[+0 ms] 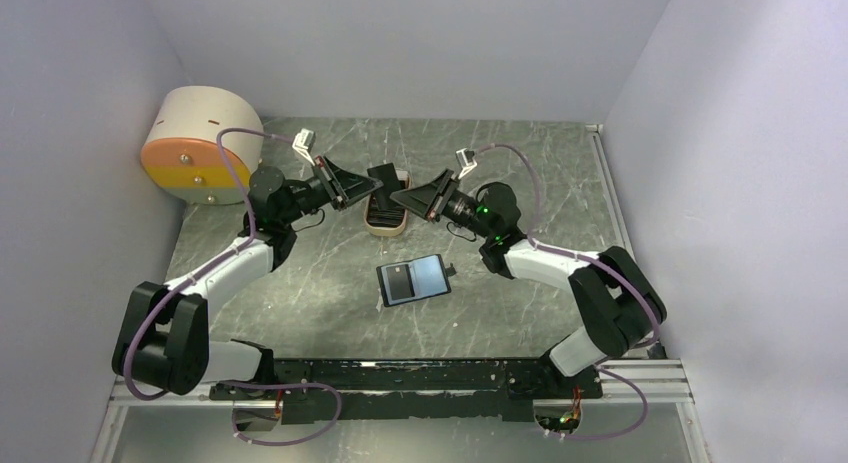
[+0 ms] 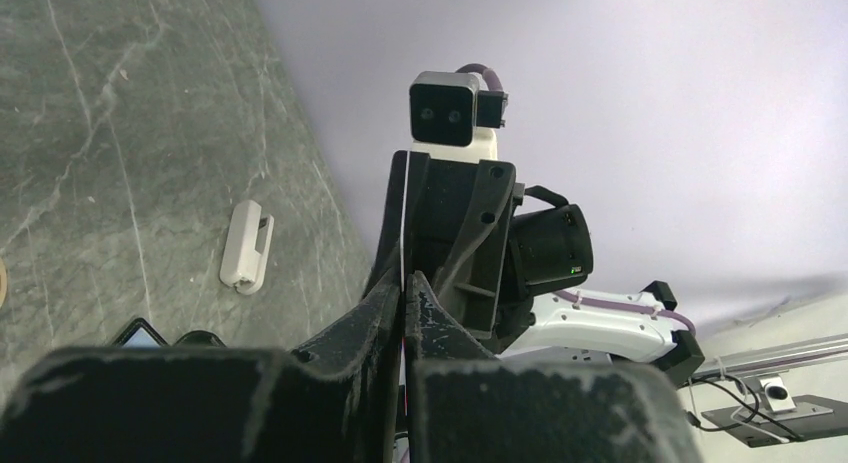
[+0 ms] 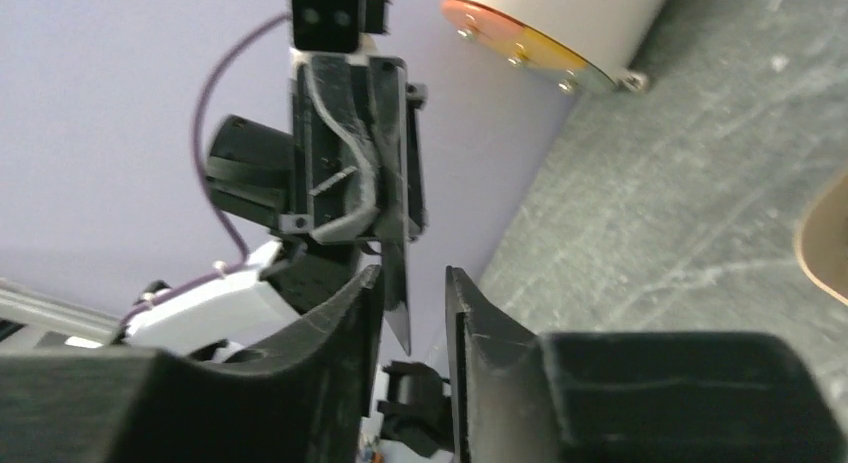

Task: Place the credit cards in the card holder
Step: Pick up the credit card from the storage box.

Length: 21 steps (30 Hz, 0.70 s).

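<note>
A single credit card stands edge-on as a thin pale line, with my left gripper shut on it. The two grippers meet tip to tip above the beige tray. In the right wrist view the card's dark corner hangs between the spread fingers of my right gripper, which is open and apart from it. More dark cards seem to lie in the tray. The card holder lies open on the table nearer the arm bases, blue-grey pockets up.
A big beige-and-orange round box stands at the back left against the wall. A small white plastic piece lies on the grey marbled table. Lilac walls close in the left, back and right sides.
</note>
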### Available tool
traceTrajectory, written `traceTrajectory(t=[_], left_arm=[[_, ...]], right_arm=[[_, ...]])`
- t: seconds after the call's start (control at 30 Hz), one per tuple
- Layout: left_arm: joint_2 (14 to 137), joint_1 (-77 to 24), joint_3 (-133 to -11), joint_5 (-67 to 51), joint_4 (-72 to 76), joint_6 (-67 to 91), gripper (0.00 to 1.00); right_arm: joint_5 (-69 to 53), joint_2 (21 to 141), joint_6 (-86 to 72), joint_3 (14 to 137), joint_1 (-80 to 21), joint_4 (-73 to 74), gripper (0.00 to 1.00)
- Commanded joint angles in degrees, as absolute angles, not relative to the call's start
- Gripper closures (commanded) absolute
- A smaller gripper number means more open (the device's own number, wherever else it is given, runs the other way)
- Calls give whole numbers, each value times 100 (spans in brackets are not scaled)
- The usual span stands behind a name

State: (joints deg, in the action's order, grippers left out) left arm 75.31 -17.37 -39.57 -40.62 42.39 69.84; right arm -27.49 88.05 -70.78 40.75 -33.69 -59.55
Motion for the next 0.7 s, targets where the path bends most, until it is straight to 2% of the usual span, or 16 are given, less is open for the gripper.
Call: traceTrajectory(t=[0.0, 0.2, 0.27, 0.3, 0.33, 0.37, 0.47, 0.67], left_arm=[[7505, -1784, -4100, -4268, 4049, 6740, 91], [7135, -1788, -4094, -3678, 2569, 6335, 91], [7020, -1804, -4159, -3438, 1968, 6202, 91], [6952, -1821, -4199, -3314, 1662, 6111, 91], [6904, -1845, -4229, -3222, 1382, 6036, 91], [6867, -1879, -4221, -3147, 1216, 5971, 91], [6785, -2039, -4123, -2827, 655, 5892, 91], [6774, -2513, -3655, -2574, 664, 5926, 91]], right_arm=[[-2825, 8305, -5974, 4165, -3336, -4422, 63], [-1721, 7134, -4448, 4001, -3321, -2547, 47], [-1489, 6842, -4025, 3995, -3313, -2112, 38], [-1408, 6737, -3789, 4005, -3307, -1884, 30], [-1250, 6632, -3611, 4038, -3306, -1653, 6], [-1166, 6593, -3467, 4073, -3310, -1440, 0], [-1358, 6627, -2893, 4309, -3312, -751, 1], [-975, 6882, -2816, 4240, -3302, 147, 1]])
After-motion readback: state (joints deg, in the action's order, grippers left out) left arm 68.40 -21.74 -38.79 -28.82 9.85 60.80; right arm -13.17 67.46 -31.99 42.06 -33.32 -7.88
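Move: The left hand has the credit card shut in its fingers; the open card holder it is meant for lies about 26 cm below it, some 6 cm to its right and 3 cm back. The storage box stands roughly 13 cm straight ahead of the left hand, about 25 cm lower. From the right hand, its fingers already partly open around the card's end, the holder lies about 4 cm right, 2 cm back and 25 cm down. Left hand lowers the pinched card some 8 cm towards the holder; right opens wide, withdrawing right and down. ##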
